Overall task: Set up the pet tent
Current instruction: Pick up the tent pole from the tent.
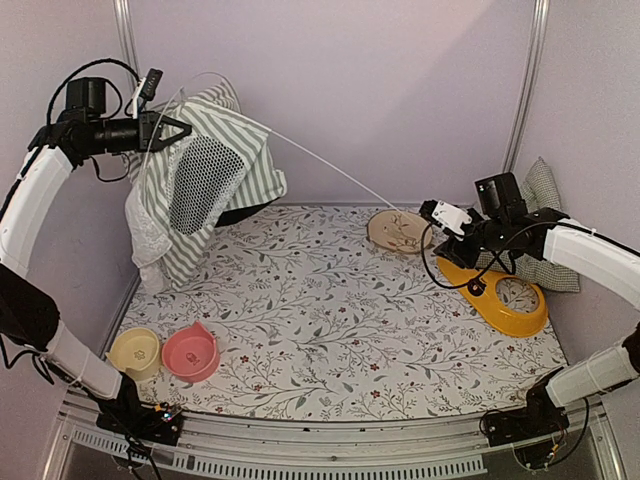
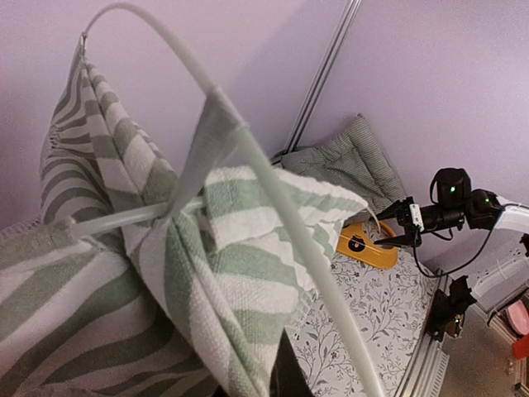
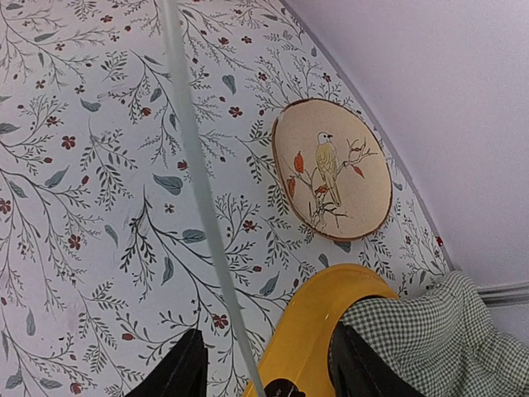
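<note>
The pet tent [image 1: 255, 160], green-and-white striped with a black mesh window [image 1: 205, 185], hangs half raised at the back left. My left gripper [image 1: 178, 130] is shut on its top, where fabric and pole meet. In the left wrist view the striped cloth [image 2: 207, 273] fills the left of the frame and a white pole [image 2: 273, 190] arches over it. One thin white pole [image 1: 330, 170] runs from the tent rightwards to my right gripper [image 1: 432, 213]. In the right wrist view that pole [image 3: 202, 207] passes between the open fingers [image 3: 186, 368] without touching either; the gripper [image 3: 269, 368] hangs above the mat.
A round wooden bird plaque [image 1: 397, 230] [image 3: 332, 169] lies at the back right. Beside it sit a yellow feeder [image 1: 505, 295] [image 3: 318, 331] and a gingham cushion [image 1: 545, 190] [image 3: 430, 331]. A pink bowl [image 1: 190, 352] and a yellow bowl [image 1: 135, 352] stand front left on the floral mat [image 1: 330, 310].
</note>
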Tool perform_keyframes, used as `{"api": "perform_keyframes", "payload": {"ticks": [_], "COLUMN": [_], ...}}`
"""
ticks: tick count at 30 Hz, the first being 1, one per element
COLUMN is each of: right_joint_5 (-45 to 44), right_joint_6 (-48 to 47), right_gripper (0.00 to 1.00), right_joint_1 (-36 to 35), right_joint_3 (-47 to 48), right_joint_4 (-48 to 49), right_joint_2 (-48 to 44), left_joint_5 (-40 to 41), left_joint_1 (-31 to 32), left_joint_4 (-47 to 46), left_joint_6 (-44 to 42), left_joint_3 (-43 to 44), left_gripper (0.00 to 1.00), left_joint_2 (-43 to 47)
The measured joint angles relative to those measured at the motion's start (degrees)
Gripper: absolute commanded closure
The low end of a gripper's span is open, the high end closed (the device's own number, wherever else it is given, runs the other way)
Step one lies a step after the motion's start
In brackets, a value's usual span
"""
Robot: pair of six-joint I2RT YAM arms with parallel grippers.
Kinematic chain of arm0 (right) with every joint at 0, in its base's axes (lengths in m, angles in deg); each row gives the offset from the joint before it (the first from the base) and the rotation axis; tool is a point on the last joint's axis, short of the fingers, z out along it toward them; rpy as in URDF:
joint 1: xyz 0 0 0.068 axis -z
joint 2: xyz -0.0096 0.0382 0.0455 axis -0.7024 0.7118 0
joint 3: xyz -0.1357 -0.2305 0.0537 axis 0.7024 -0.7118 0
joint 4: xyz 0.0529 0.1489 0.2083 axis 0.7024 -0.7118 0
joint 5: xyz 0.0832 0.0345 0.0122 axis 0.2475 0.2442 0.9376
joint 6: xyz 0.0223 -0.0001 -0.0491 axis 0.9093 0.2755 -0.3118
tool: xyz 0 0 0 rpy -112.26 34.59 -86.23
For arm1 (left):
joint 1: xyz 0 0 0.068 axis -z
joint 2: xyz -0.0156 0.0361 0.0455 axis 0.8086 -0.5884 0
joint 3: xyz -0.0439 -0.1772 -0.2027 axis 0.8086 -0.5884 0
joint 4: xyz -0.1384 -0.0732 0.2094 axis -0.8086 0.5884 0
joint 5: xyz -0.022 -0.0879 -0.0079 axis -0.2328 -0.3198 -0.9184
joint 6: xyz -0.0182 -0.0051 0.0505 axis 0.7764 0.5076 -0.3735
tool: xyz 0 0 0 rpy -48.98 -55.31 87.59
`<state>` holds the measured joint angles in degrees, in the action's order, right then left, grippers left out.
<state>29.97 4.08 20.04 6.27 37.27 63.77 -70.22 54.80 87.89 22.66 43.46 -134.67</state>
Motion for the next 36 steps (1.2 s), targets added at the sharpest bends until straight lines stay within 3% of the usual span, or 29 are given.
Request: {"api": "perform_keyframes", "payload": {"ticks": [17,20,24,29,36], "right_joint_5": [-2.7,-3.1,-3.5,-2.1,6.4], "right_joint_6": [1.5,1.5,1.6,2.3,7.1], "right_gripper": [0.68,0.75,1.00,1.00,1.00], "right_joint_1": [-0.6,-0.9,-1.2,-2.2,-8.1], "right_joint_3": [-2.0,-3.1,-3.3,-2.5,2.3], "right_joint_4": [-1.9,-2.0,-1.9,-3.1,-5.3], "right_joint_2": [-0.9,-1.5,-1.5,-1.5,-2.7], "left_joint_5": [0.0,0.0,0.0,-0.2,1.8], "left_joint_1": [0.0,0.0,0.0,0.0,2.5], "left_joint_4": [0.5,0.6,0.6,0.6,0.3], "left_joint_6": [0.0,0.0,0.0,-0.1,-0.2], "left_joint_3": [2.6,2.9,3.5,4.0,5.9], "left_gripper": [1.00,1.00,1.00,1.00,1.00], "left_joint_2": [-1.9,-1.9,-2.1,-2.4,-5.5]}}
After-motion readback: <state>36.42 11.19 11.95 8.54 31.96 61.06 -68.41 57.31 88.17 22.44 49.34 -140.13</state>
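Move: The free end of the white tent pole already lies between the right gripper's open fingers, about 1 cm back and 2 cm below the hand point, level with it left to right. From that hand, the bird plate is some 27 cm ahead, 8 cm left; the yellow tray 3 cm ahead, 16 cm right; both roughly 20 cm below. From the left hand, the pole end lies about 60 cm right, 4 cm back and 26 cm lower. Ease the right gripper down and slightly back, about 2 cm, while closing its fingers to pinch the pole's free end. Then carry that end left, up and back, roughly 8 cm, towards the left hand, turning slightly counter-clockwise. Keep the left gripper shut on the tent's gathered top, shifting it forward and right 2 to 3 cm late on. ##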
